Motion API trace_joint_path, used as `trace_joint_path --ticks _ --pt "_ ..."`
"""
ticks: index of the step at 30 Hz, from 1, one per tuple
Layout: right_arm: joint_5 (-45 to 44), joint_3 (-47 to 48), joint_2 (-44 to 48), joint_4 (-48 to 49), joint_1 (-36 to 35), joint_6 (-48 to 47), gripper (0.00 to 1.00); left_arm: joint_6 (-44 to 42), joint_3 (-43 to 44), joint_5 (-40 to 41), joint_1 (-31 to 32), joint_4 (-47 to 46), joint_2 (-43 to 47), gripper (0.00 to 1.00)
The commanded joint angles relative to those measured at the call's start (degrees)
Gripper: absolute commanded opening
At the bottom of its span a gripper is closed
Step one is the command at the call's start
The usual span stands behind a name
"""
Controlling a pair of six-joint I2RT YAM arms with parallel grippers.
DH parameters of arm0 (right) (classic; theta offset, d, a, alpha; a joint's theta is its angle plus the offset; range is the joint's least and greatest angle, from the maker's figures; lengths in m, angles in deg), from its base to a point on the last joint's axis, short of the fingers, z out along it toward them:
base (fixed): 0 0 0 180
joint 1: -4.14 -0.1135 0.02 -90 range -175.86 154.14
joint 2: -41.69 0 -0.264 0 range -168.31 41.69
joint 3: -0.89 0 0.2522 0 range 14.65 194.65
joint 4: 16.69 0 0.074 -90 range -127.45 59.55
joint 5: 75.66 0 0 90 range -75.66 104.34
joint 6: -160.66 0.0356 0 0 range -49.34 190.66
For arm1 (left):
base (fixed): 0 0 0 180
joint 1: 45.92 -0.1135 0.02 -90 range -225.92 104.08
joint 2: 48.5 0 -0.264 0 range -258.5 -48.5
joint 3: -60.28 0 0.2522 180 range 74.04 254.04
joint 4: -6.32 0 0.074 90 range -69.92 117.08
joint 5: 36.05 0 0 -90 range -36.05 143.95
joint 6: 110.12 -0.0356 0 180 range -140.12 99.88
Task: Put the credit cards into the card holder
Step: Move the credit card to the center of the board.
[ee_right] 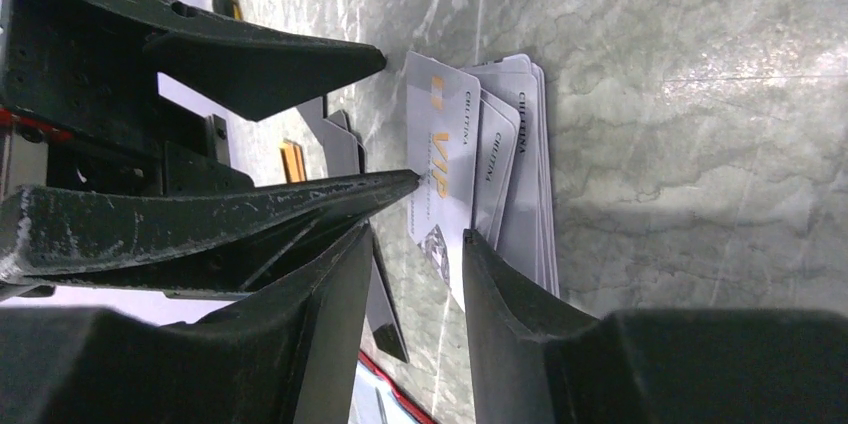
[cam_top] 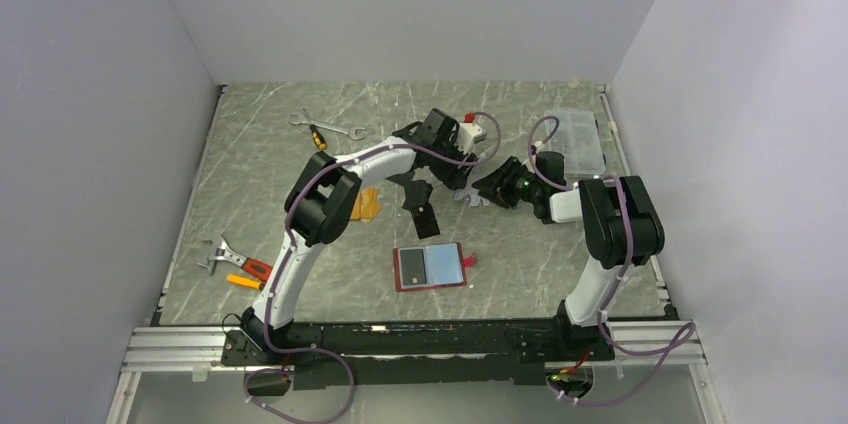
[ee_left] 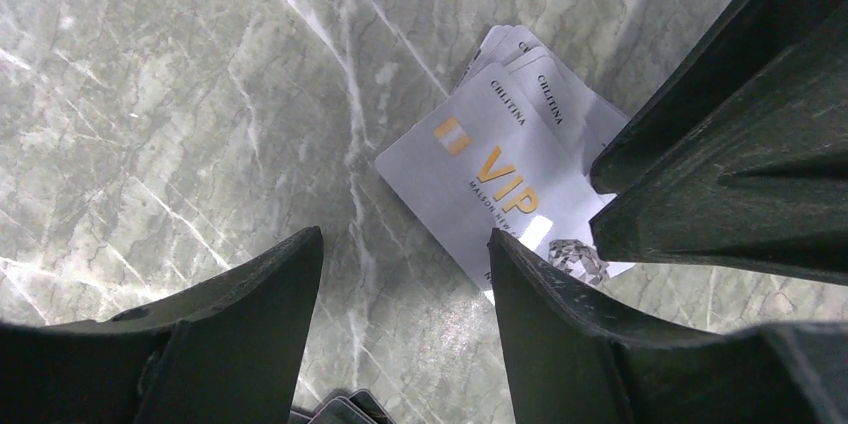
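Observation:
A fanned stack of silver-grey credit cards (ee_left: 500,159) lies on the marble table, the top one marked VIP; it also shows in the top view (cam_top: 468,198) and the right wrist view (ee_right: 505,144). My left gripper (ee_left: 400,254) is open and empty, low over the table, with one fingertip at the top card's near edge. My right gripper (ee_right: 415,244) is open with a narrow gap, its tips at the stack's near end and holding nothing. The two grippers nearly meet (cam_top: 455,184). Black cards (cam_top: 425,221) and orange cards (cam_top: 368,206) lie nearby. The dark-red card holder (cam_top: 430,266) lies open in front.
A clear compartment box (cam_top: 580,136) stands at the back right. A wrench and a screwdriver (cam_top: 320,130) lie at the back left. More tools (cam_top: 235,264) lie at the left edge. The right arm's fingers (ee_left: 720,144) crowd the left wrist view.

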Motion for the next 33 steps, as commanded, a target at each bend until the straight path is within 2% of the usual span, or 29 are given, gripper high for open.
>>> trace_joint_path --ticks 1,11,15,22,33 --pt "1.6 -0.2 -0.8 5.9 0.1 1.9 0.41 0.0 -2.0 -4.5 2.1 1.6 0.5 0.67" --pt "2.9 -1.3 -2.7 12.4 0.1 5.9 0.37 -0.1 -2.9 -7.8 2.6 2.9 -0.5 0.59" --pt "1.1 -1.5 -1.6 8.8 0.2 3.5 0.36 -0.1 -3.6 -8.9 1.7 3.0 1.0 0.55" --pt "-1.4 -1.3 2.1 3.0 0.5 0.0 0.37 -0.4 -2.4 -9.6 -0.2 3.8 1.8 0.39" --pt "-0.5 -0.2 2.1 1.3 0.6 -0.9 0.38 0.1 -3.9 -10.3 0.1 3.0 1.3 0.35"
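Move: The silver credit cards lie fanned on the table between my two hands. From my left hand their middle is about 4 cm to the right, 2 cm back and 2 cm below; from my right hand it is some 2 cm ahead, 2 cm to the left and 2 cm below. The loose black card is roughly 8 cm left and 8 cm back from my left hand, and the open card holder 7 cm left and 18 cm back. My left hand slides low along the near-left edge of the cards, first back and right together, then straight back, about 2.5 cm in all, still touching the top VIP card with one finger, turning some 5 degrees clockwise while its fingers close to about half their gap. My right hand stays at the cards, rocking a few degrees and back within about half a centimetre, its opening nearly unchanged. ##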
